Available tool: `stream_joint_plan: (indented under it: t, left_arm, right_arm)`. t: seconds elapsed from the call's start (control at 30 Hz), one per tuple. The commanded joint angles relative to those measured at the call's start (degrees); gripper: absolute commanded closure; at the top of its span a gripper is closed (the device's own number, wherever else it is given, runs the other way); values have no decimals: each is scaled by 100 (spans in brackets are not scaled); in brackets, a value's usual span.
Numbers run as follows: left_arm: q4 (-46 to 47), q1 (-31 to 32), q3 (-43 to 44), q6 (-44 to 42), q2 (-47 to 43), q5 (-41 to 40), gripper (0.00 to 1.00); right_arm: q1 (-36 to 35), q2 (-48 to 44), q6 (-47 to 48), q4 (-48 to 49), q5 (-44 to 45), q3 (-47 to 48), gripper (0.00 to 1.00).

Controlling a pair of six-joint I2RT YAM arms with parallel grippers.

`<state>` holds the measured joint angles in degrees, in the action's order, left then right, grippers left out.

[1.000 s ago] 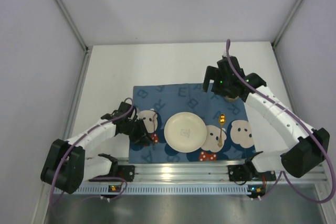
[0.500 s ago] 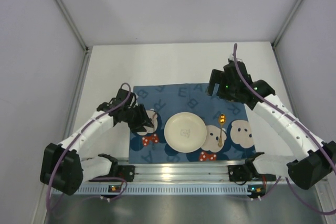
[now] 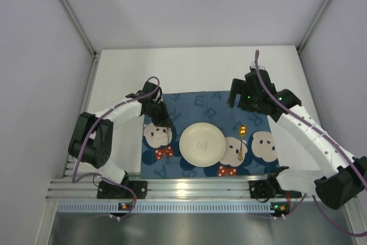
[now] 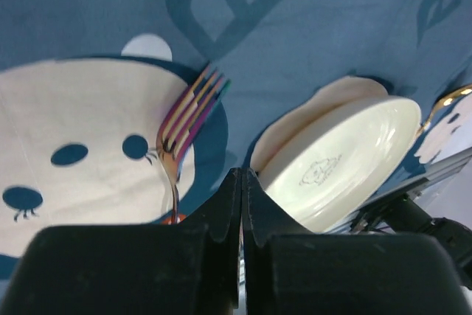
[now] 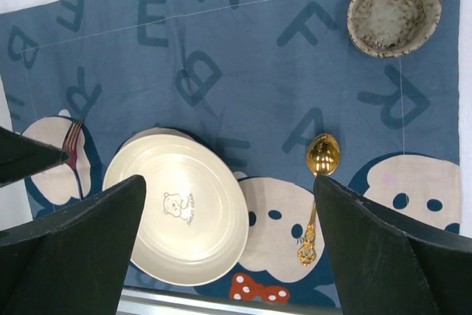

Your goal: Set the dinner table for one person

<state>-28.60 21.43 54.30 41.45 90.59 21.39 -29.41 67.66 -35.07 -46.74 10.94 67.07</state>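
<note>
The white dinner table [image 3: 189, 70] carries a navy placemat [image 3: 198, 104] with cartoon faces. On the mat lie a cream plate [image 3: 202, 144], a gold spoon [image 3: 241, 140] to its right and a fork [image 4: 188, 119] to its left. A speckled bowl [image 5: 394, 11] sits at the mat's far right corner. My left gripper [image 3: 157, 110] hovers over the mat's far left part, shut and empty; its tips [image 4: 242, 176] are by the fork's head. My right gripper [image 3: 246, 93] hangs high over the mat's far right, and it stands open [image 5: 230, 179] with nothing between its fingers.
An aluminium rail [image 3: 195, 189] runs along the table's near edge with both arm bases on it. Grey enclosure walls and frame posts [image 3: 71, 18] bound the table on the left, right and back.
My left gripper has moved toward the mat's far left and closed empty. The fork stays on the mat. The right gripper has shifted slightly right, staying open.
</note>
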Motion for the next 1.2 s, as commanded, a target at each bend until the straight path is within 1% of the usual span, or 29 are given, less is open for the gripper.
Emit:
stream_joint_plan:
  t: [0.0, 0.13, 0.27, 0.4, 0.6, 0.7, 0.77, 0.8, 0.83, 0.87, 0.9, 0.93, 0.97, 1.0, 1.03, 1.07, 1.13, 1.17]
  left_arm:
    - [162, 28, 396, -382, 318, -64, 100]
    - [-224, 19, 555, -699, 574, -467, 100]
    - [-497, -77, 538, -1094, 723, -715, 100]
    - [-611, -121, 590, -1271, 785, -855, 100]
    - [-796, -148, 800, -1333, 636, -1014, 100]
    - [-866, -148, 941, -1385, 285, -961, 100]
    - [-823, -148, 985, -1438, -233, -1013, 100]
    - [-788, -148, 1003, -1482, -434, -1231, 100]
    - [-727, -148, 995, -1491, -1046, -1738, 89]
    - [-726, -148, 994, -1491, -1052, -1743, 89]
    - [-743, -148, 960, -1343, -1243, -2317, 77]
    - [-752, -148, 924, -1202, -1619, -3385, 43]
    - [-761, -148, 863, -1053, -1780, -3970, 20]
    - [-587, -148, 671, -790, -2086, -4419, 2]
    - [-472, -148, 565, -736, -2211, -4946, 2]
    - [-280, -148, 459, -726, -2308, -5056, 2]
    - [221, -148, 204, -980, -2440, -5180, 2]
    - [415, -157, 108, -1312, -2493, -5197, 1]
  right_arm:
    - [102, -113, 123, -37, 180, 149, 4]
    - [163, -148, 149, -107, 251, 140, 4]
    - [234, -183, 202, -125, 260, 87, 4]
    - [295, -139, 255, -142, 260, 113, 4]
    - [366, -16, 360, -169, 251, 280, 4]
    - [383, 72, 501, -151, 224, 421, 3]
    - [383, 63, 711, -72, 111, 588, 2]
    - [383, 20, 782, 32, 58, 649, 0]
    - [375, -94, 930, 216, -99, 737, 0]
    - [374, -95, 1027, 218, -223, 755, 0]
    - [374, -278, 1115, 357, -363, 764, 0]
    - [374, -384, 1186, 611, -486, 746, 0]
    - [374, -498, 1248, 735, -627, 720, 0]
    - [366, -752, 1274, 867, -680, 668, 0]
    - [374, -885, 1292, 1138, -742, 502, 0]
    - [374, -1016, 1275, 1263, -768, 413, 0]
    - [374, -1377, 1161, 1596, -716, 54, 0]
    - [374, -1483, 1117, 1668, -594, -79, 0]
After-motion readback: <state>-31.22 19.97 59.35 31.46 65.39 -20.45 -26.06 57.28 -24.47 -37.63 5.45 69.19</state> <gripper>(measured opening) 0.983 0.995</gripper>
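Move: The fork lies under and just left of the left hand's shut fingers: its middle is about 2 cm left, 6 cm back and 4 cm down. The plate's middle is some 16 cm right and 10 cm back of that hand; the placemat's far left corner is about 10 cm left and 14 cm ahead. From the right hand the fork is roughly 36 cm left, 7 cm back and 19 cm below. Shut left fingers dip 4 cm, nudge the fork left, then rise leftward opening; right hand rises 9 cm. ##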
